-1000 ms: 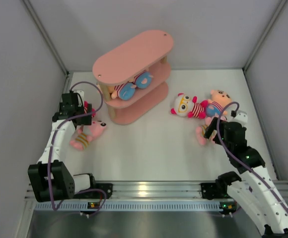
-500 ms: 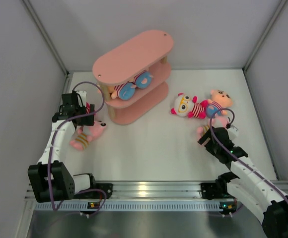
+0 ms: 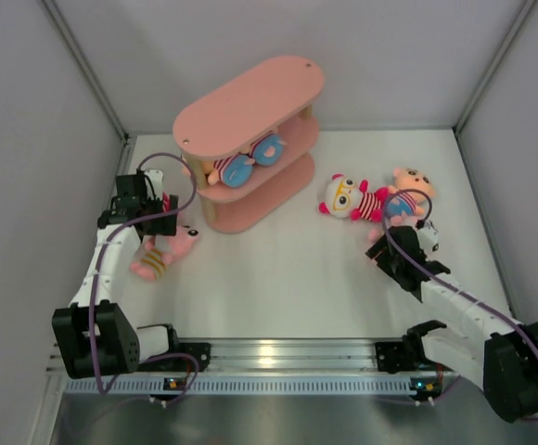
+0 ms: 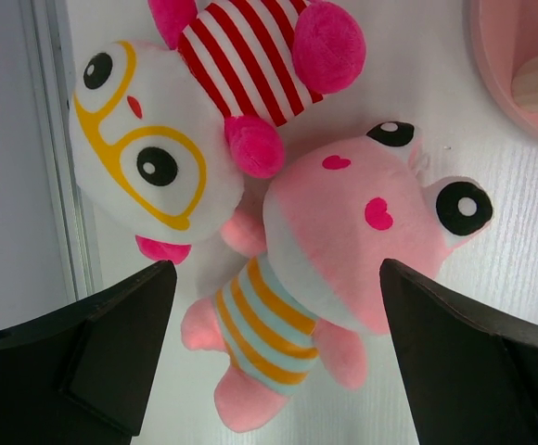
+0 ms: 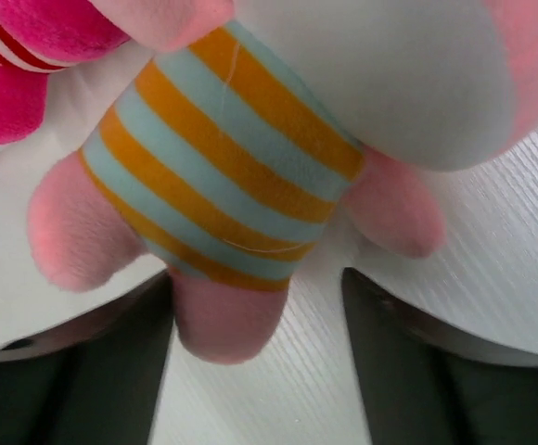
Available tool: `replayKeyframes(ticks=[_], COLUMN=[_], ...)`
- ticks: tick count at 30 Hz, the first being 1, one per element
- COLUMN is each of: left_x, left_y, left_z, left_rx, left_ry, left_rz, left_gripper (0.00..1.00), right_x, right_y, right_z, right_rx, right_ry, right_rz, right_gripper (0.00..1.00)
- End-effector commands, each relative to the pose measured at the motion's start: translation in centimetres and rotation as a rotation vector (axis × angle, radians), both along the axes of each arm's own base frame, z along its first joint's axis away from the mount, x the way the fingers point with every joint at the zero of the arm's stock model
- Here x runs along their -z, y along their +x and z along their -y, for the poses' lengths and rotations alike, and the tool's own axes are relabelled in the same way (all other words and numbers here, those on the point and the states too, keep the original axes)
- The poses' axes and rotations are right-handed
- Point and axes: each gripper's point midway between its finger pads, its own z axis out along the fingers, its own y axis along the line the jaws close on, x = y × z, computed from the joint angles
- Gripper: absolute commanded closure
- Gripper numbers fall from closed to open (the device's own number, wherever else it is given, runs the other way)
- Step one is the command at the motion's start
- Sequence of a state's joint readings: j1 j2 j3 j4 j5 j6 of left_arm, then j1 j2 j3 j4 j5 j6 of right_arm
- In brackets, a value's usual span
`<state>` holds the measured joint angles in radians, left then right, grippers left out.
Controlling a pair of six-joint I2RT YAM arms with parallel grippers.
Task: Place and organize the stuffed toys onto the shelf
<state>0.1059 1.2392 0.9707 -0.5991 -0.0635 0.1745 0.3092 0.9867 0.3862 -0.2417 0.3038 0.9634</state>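
Observation:
The pink shelf point(image 3: 249, 104) stands at the back, with two blue-footed stuffed toys point(image 3: 246, 164) on its middle board. My left gripper point(image 4: 278, 362) hangs open above a pink toy with an orange-and-blue striped body point(image 4: 343, 232) and a white toy with yellow glasses point(image 4: 153, 139); from above, this gripper point(image 3: 156, 221) covers part of both. My right gripper point(image 5: 255, 371) is low on the table, jaws apart, with the leg of another striped pink toy point(image 5: 227, 199) between its fingers point(image 5: 74, 371). A white toy point(image 3: 348, 197) and a pink-headed toy point(image 3: 410, 184) lie just beyond it.
Grey walls close in the white table point(image 3: 278, 269) on the left, back and right. A metal rail point(image 3: 278, 357) with both arm bases runs along the near edge. The shelf's lower board point(image 4: 519, 74) shows at the top right of the left wrist view.
The right arm has come down and drawn nearer over the striped pink toy, and its jaws have narrowed around the toy's leg. The left arm has barely moved.

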Motion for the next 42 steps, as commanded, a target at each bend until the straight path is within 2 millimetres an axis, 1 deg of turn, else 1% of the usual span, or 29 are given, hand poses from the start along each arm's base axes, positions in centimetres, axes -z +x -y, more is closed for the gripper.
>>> replayKeyframes(ticks=[1,3,4,6,9,10,12,13,15,16,17,18,19,20,21,23,24,25,26,27,28,29,31,34,36,37,40,41,42], left_x=[-0.1,-0.1,-0.1,0.0,-0.2,-0.4,-0.9,-1.4,-3.1,-3.9,-4.5,-6.6,-7.8,-8.5,-11.6,-15.7,-17.0,-18.5,-21.4,-22.2,-23.1,-24.9,-25.6,-26.2,-25.8,-25.6,-25.4,-25.4,-25.5], left_y=[0.1,0.0,0.0,-0.1,-0.1,0.0,0.1,0.0,0.4,0.2,0.2,0.7,0.9,0.4,0.8,0.7,0.6,0.4,0.5,-0.3,-0.6,-1.5,-2.2,-2.9,-3.1,-3.8,-5.0,-5.3,-5.7], left_z=[0.3,0.2,0.3,0.3,-0.1,-0.3,-0.9,-1.6,-2.5,-2.9,-2.8,-2.7,-2.1,-1.7,-1.4,-0.2,0.3,1.1,3.2,4.6,6.0,9.4,12.0,14.9,17.0,18.8,21.4,21.8,22.1], left_rx=[0.018,0.018,0.02,0.022,0.016,0.013,-0.001,-0.021,-0.043,-0.052,-0.047,-0.038,-0.004,0.015,0.036,0.088,0.113,0.157,0.255,0.326,0.425,0.595,0.747,0.902,0.965,1.029,1.118,1.134,1.147], left_ry=[-0.009,-0.006,-0.005,-0.004,0.012,0.026,0.053,0.093,0.137,0.161,0.16,0.16,0.141,0.127,0.126,0.094,0.077,0.061,0.008,-0.033,-0.046,-0.147,-0.217,-0.279,-0.269,-0.28,-0.333,-0.349,-0.364], left_rz=[0.008,0.003,0.004,-0.001,-0.005,-0.004,0.0,0.0,0.028,0.033,0.036,0.077,0.099,0.088,0.152,0.223,0.245,0.277,0.354,0.358,0.378,0.429,0.452,0.47,0.448,0.438,0.414,0.411,0.411], left_gripper=[0.02,0.02,0.02,0.02,0.02,0.02,0.02,0.02,0.02,0.02,0.02,0.02,0.02,0.03,0.03,0.04,0.04,0.04,0.05,0.05,0.05,0.05,0.03,0.01,0.01,0.01,0.01,0.01,0.01], right_x=[-3.0,-2.7,-2.8,-3.1,-6.7,-10.1,-14.8,-19.3,-23.1,-27.7,-27.8,-29.0,-32.3,-32.2,-34.6,-35.0,-35.5,-36.7,-36.7,-36.5,-36.6,-36.5,-36.2,-35.1,-34.4,-33.5,-33.4,-32.4,-33.0], right_y=[3.5,3.7,3.8,3.4,3.7,4.7,5.3,6.0,6.6,6.9,7.2,7.3,7.3,7.7,7.6,7.5,7.3,6.1,5.7,4.8,2.9,2.0,-1.0,-3.4,-3.6,-4.1,-4.3,-4.2,-4.2], right_z=[-0.7,-0.3,-0.1,0.4,1.7,1.8,1.8,0.8,0.1,-0.8,-1.3,-1.7,-2.7,-3.3,-4.2,-6.5,-7.5,-9.9,-11.2,-12.4,-15.1,-16.4,-19.4,-21.7,-22.5,-23.4,-24.5,-25.1,-25.4], right_rx=[0.013,0.015,0.017,-0.003,-0.041,-0.048,-0.153,-0.219,-0.355,-0.406,-0.484,-0.519,-0.558,-0.615,-0.651,-0.762,-0.822,-0.929,-1.008,-1.075,-1.193,-1.275,-1.433,-1.571,-1.607,-1.646,-1.657,-1.679,-1.673], right_ry=[0.028,-0.009,-0.022,-0.067,-0.175,-0.2,-0.3,-0.301,-0.402,-0.406,-0.463,-0.483,-0.491,-0.526,-0.524,-0.527,-0.546,-0.524,-0.557,-0.565,-0.548,-0.566,-0.523,-0.549,-0.594,-0.612,-0.664,-0.676,-0.681], right_rz=[0.114,0.098,0.102,0.099,0.156,0.227,0.313,0.393,0.429,0.508,0.469,0.479,0.544,0.524,0.579,0.586,0.605,0.658,0.675,0.68,0.72,0.746,0.792,0.796,0.774,0.747,0.716,0.672,0.681], right_gripper=[0.4,0.57,0.79,0.98,1.0,1.0,1.0,1.0,1.0,1.0,1.0,1.0,1.0,1.0,1.0,1.0,1.0,1.0,1.0,1.0,1.0,1.0,1.0,1.0,1.0,1.0,1.0,1.0,1.0])
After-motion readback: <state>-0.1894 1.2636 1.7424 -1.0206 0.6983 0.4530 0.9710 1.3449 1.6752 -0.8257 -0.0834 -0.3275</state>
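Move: The frog toy lies some 6 cm ahead of the right hand and 3 cm to its right, about level in height, one leg between the open fingers. From that hand, the glasses toy is 14 cm ahead and 9 cm left, the pig toy 16 cm ahead and 3 cm right, and the shelf's middle about 27 cm ahead and 35 cm left. From the left hand, the frog toy is roughly 64 cm right, 2 cm back and 10 cm below. Right pinches the frog toy's leg, lifts 30 cm, swings left towards the open left hand, which rises rightward. ##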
